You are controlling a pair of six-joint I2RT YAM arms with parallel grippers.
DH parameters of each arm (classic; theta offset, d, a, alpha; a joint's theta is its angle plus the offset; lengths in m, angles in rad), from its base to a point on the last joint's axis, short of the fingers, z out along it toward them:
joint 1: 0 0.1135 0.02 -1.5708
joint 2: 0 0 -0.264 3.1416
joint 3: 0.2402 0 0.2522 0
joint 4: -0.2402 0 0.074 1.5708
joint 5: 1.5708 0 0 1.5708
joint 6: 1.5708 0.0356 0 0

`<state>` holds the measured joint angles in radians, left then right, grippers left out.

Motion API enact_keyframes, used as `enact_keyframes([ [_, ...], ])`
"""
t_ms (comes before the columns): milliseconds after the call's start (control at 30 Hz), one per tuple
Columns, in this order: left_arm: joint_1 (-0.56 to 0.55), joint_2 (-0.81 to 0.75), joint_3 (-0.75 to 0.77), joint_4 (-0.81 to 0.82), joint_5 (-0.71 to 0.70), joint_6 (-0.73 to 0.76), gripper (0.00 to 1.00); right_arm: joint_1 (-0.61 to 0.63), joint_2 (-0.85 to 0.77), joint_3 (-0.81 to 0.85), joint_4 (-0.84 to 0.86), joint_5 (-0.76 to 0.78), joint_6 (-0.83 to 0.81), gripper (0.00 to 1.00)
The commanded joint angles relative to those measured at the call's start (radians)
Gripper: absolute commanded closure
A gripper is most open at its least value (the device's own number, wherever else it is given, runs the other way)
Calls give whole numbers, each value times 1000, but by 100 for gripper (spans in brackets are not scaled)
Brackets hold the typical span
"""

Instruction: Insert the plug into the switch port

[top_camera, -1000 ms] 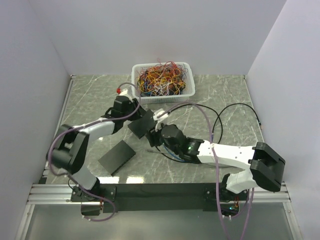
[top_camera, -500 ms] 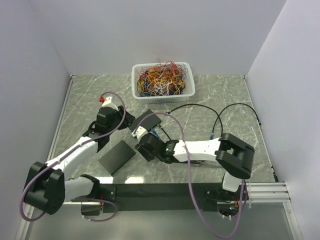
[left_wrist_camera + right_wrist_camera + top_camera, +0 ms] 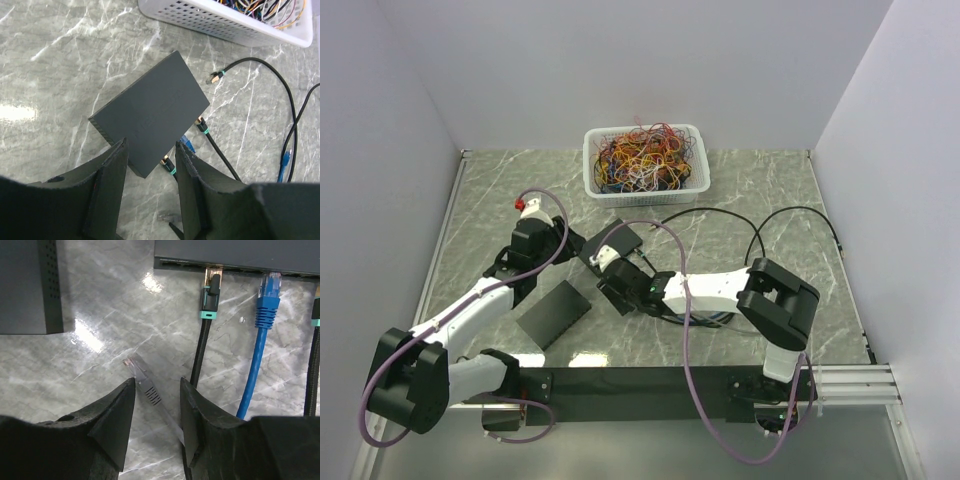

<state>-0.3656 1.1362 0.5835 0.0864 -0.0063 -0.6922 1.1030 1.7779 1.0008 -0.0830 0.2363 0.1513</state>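
The switch (image 3: 240,254) is a flat dark box (image 3: 620,238); a black plug (image 3: 211,284), a blue plug (image 3: 269,290) and another black plug sit in its port row. A loose grey plug (image 3: 137,371) on a flat pale cable lies on the marble, short of the ports. My right gripper (image 3: 157,382) is open and straddles that plug, with a gap on each side. In the left wrist view my left gripper (image 3: 150,145) is open above the near corner of the switch (image 3: 150,110), with nothing between its fingers.
A second dark box (image 3: 554,313) lies near the front left, close to the plug (image 3: 27,285). A white basket (image 3: 645,160) of tangled wires stands at the back. Black cables (image 3: 760,235) loop across the right side. A loose black plug (image 3: 216,76) lies beside the basket.
The left gripper has drawn back to the left of the switch. The right gripper has come down over the loose grey plug, and its jaws have narrowed.
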Motion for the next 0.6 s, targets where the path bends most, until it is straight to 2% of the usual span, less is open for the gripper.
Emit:
enact_keyframes([
  [0, 5, 0, -8, 24, -6, 10, 51, -9, 21, 33, 15, -15, 1, 52],
  [333, 5, 8, -16, 26, -3, 7, 52, -11, 18, 10, 25, -69, 11, 55],
  [567, 5, 0, -27, 15, -14, 10, 53, -11, 26, 1, 19, -91, 21, 76],
])
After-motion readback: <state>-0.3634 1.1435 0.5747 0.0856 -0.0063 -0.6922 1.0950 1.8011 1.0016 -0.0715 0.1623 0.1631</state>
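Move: Almost between the right hand's open fingers lies the clear plug of the grey cable, about 1 cm to the left and 2 cm below. The switch that takes the cables is centred some 15 cm ahead and 3 cm left, with the black cable's plug in its near port, about 6 cm ahead and 2 cm left; the second switch lies about 16 cm left and 2 cm back. From the left hand, the clear plug is roughly 10 cm back, 10 cm right and 12 cm below. Sinking about 1 cm onto the clear plug, the right hand then eases roughly 1 cm back and to the left, its wrist nearly steady. Over the second half its fingers shut from half open to about a quarter, pinching the sides of the grey plug at its boot, where they had no touch before. ##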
